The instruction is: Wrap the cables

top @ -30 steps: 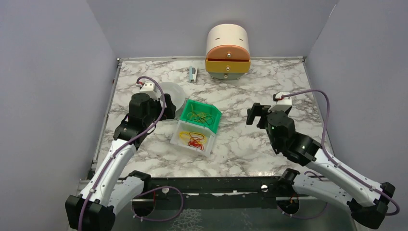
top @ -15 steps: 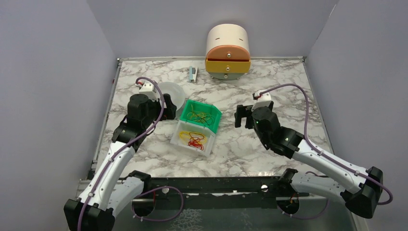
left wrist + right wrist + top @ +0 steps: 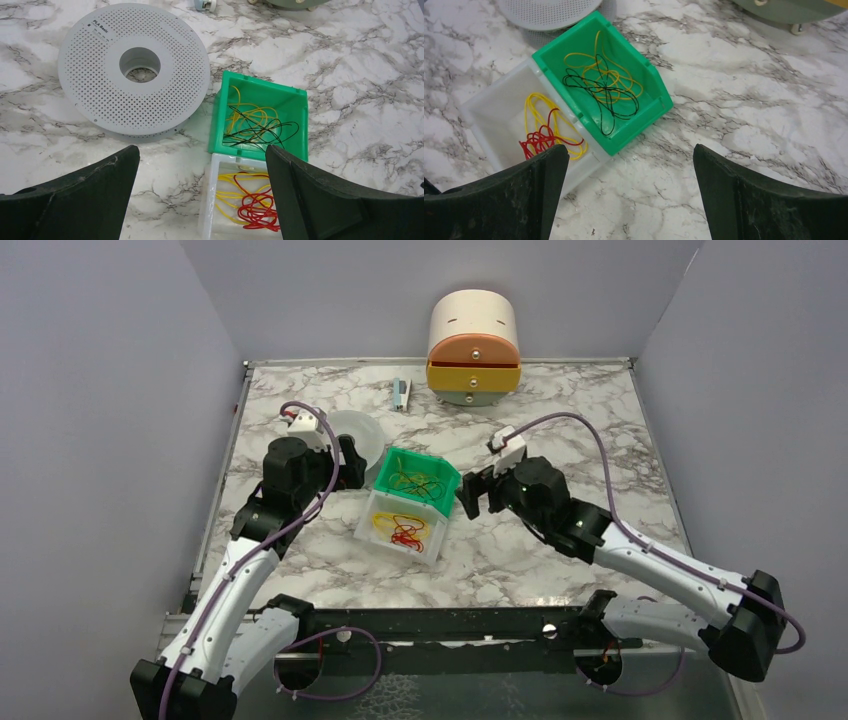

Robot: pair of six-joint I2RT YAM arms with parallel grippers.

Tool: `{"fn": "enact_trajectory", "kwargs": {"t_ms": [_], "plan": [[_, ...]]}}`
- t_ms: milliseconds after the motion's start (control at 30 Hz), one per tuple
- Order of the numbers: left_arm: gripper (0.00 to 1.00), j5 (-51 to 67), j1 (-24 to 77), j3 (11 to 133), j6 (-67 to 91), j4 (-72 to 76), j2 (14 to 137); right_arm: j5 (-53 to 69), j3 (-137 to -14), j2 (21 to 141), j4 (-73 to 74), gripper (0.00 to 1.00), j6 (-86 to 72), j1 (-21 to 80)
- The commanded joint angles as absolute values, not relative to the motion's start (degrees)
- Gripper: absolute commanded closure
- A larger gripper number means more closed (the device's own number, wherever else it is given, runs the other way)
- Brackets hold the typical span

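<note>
The cables point(image 3: 405, 535) are a curly red tangle lying with yellow wires in a white bin point(image 3: 362, 530). They also show in the left wrist view as cables point(image 3: 257, 210) and in the right wrist view as cables point(image 3: 540, 140). My left gripper point(image 3: 350, 455) hovers open left of the bins, jaws wide and empty point(image 3: 201, 150). Just right of the bins my right gripper point(image 3: 470, 495) is open as well, holding nothing point(image 3: 630, 150).
A green bin point(image 3: 390, 465) with yellow and black wires touches the white bin's far side. A perforated grey spool point(image 3: 362, 430) lies flat behind my left gripper. A small drawer unit point(image 3: 473, 345) and a small object point(image 3: 400, 393) stand at the back.
My right arm has swung left across the table, from the right side to just beside the bins. The left arm has barely moved. Both grippers stay open.
</note>
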State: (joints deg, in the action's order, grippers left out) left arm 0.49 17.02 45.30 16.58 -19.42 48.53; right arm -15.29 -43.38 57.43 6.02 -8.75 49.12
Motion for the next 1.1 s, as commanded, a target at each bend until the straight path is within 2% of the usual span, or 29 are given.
{"fn": "enact_trajectory", "kwargs": {"t_ms": [0, 367, 533, 1067], "plan": [[0.01, -2.68, 17.51, 46.08, 17.60, -19.67, 47.17, -5.47, -48.14, 64.13, 5.73, 0.00, -5.25, 49.13], [0.01, -3.09, 18.49, 45.53, 16.96, -20.13, 45.79, 5.25, -60.93, 82.61, 11.66, 0.06, -1.98, 49.13], [0.01, -4.56, 18.92, 45.90, 17.04, -20.82, 45.06, 11.05, -68.37, 91.15, 16.13, 0.14, 0.29, 49.15], [0.01, -6.59, 20.29, 45.96, 17.31, -21.67, 43.36, 14.67, -82.71, 108.73, 23.43, 0.33, 4.48, 49.30]]}}
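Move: The black cable in the green box lies about 10 cm ahead of the right hand, some 11 cm to its left and roughly 19 cm below. At much the same depth, the red cable in the white box is level with that hand and about 13 cm left, and the grey spool is some 19 cm ahead and 27 cm left. From the left hand the black cable is about 10 cm ahead, 11 cm right and 20 cm below. The empty right hand sweeps about 15 cm to its left and sinks some 11 cm, edging slightly forward, coming in over the side-by-side green and white boxes towards the tangled cables; the drop grows steeper than the sideways travel in the second half. On the way the wrist swings about 30 degrees counter-clockwise and tips the fingers down, while they narrow from wide open to roughly two-thirds, with nothing between them and no touch on boxes or cables to be seen. ##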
